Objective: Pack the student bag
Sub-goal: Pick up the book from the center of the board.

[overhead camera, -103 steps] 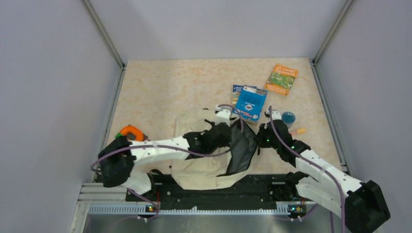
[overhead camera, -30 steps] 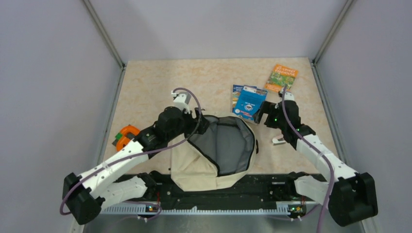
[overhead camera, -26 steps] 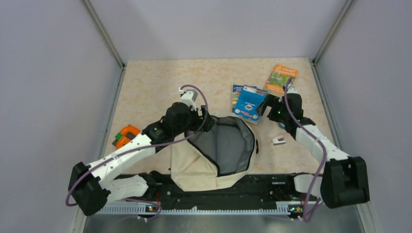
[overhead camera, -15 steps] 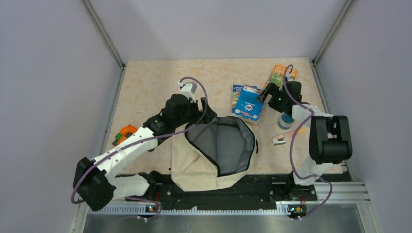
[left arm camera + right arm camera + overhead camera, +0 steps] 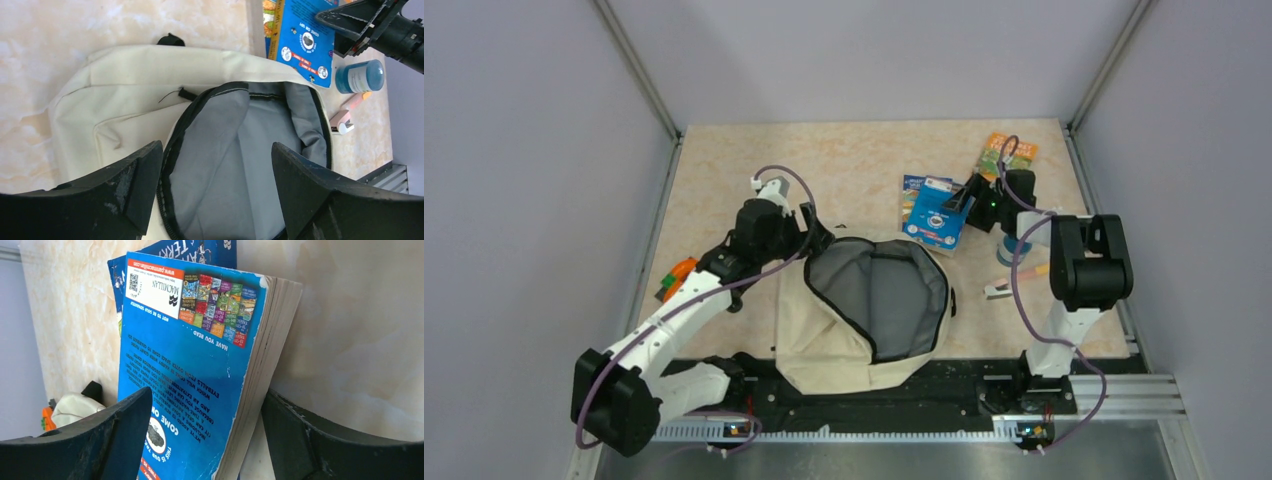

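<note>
The cream student bag (image 5: pixel 824 335) lies at the near middle of the table, its black zipper open and the grey lining (image 5: pixel 886 300) showing. My left gripper (image 5: pixel 809 238) is open and empty, just off the bag's far-left rim; in the left wrist view (image 5: pixel 217 195) the open mouth of the bag (image 5: pixel 125 110) lies between the jaws. My right gripper (image 5: pixel 961 200) is open at the right edge of a blue paperback (image 5: pixel 934 215). In the right wrist view (image 5: pixel 207 440) the jaws straddle that book's (image 5: pixel 185 355) page edge without closing on it.
A second blue book (image 5: pixel 913 185) lies under the first. An orange-green book (image 5: pixel 1009 150) is behind the right arm. A blue cup (image 5: pixel 360 76), a marker (image 5: pixel 356 100) and a small white item (image 5: pixel 997 290) lie right of the bag. An orange object (image 5: pixel 679 272) sits at the left.
Both grippers have left the bag's mouth, which now lies open. The left gripper drew back to the far left; the right gripper moved out to the blue paperback's edge.
</note>
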Robot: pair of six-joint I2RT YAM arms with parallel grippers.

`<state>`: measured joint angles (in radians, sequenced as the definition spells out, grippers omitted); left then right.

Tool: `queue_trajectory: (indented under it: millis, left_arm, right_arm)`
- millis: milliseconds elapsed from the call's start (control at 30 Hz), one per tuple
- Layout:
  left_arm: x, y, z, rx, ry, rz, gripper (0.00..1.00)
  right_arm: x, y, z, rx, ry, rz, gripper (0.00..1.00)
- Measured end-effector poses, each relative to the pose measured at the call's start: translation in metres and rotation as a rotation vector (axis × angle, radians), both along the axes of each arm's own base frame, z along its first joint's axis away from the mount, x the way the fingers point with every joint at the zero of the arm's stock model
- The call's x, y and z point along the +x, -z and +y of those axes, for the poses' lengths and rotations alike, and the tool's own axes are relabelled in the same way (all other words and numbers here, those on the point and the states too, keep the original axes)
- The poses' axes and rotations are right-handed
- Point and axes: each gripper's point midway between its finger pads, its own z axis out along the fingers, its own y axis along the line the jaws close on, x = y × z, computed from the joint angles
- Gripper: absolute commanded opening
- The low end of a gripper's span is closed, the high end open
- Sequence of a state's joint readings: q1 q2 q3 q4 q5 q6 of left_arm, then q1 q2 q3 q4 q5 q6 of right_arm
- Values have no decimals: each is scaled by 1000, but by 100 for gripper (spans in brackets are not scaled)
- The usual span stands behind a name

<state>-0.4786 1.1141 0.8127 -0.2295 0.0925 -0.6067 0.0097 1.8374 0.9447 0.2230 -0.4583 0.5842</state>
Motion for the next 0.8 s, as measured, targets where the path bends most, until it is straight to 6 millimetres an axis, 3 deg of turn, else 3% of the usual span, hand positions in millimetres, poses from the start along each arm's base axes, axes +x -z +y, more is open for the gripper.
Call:
queue_trajectory:
  millis: [267, 333, 633, 800]
  left_arm:
    - [-14, 7, 20, -28, -41, 26, 86]
    - [-19, 11, 24, -35, -49, 37, 86]
    - [-33, 19, 38, -19, -91, 63, 86]
    - [-41, 36, 39, -12, -87, 109, 86]
  right_arm:
    - [4, 0, 5, 50, 13, 2, 23]
    - [7, -3, 5, 60, 16, -9, 14]
    - [7, -25, -7, 3, 72, -39, 6]
    - [1, -50, -24, -93, 120, -77, 4]
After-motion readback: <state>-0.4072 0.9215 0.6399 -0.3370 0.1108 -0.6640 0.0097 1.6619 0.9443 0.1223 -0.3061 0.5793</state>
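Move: The blue book, the one to be picked up, has its middle about 6 cm to the right hand's left, 2 cm back and only some 1 cm lower; the open fingers already straddle its right-hand page edge. The second blue book, partly under it, is about 11 cm left of the hand and level with it. The orange book lies some 14 cm ahead and 10 cm right, the blue-capped jar about 10 cm back and 11 cm right. From the left hand the blue book is roughly 30 cm right, 13 cm ahead and 14 cm below. The right hand all but stays in place while its fingers shut on the blue book's right-hand page edge, one finger over the cover and one on the table side, then it lifts the pinched edge about 5 cm and draws it some 3 cm to the right, swinging a little clockwise with its left side dipping. Meanwhile the left hand, open and empty, backs away from the books, about 4 cm back, 4 cm left and 3 to 4 cm down over the bag's left rim. ##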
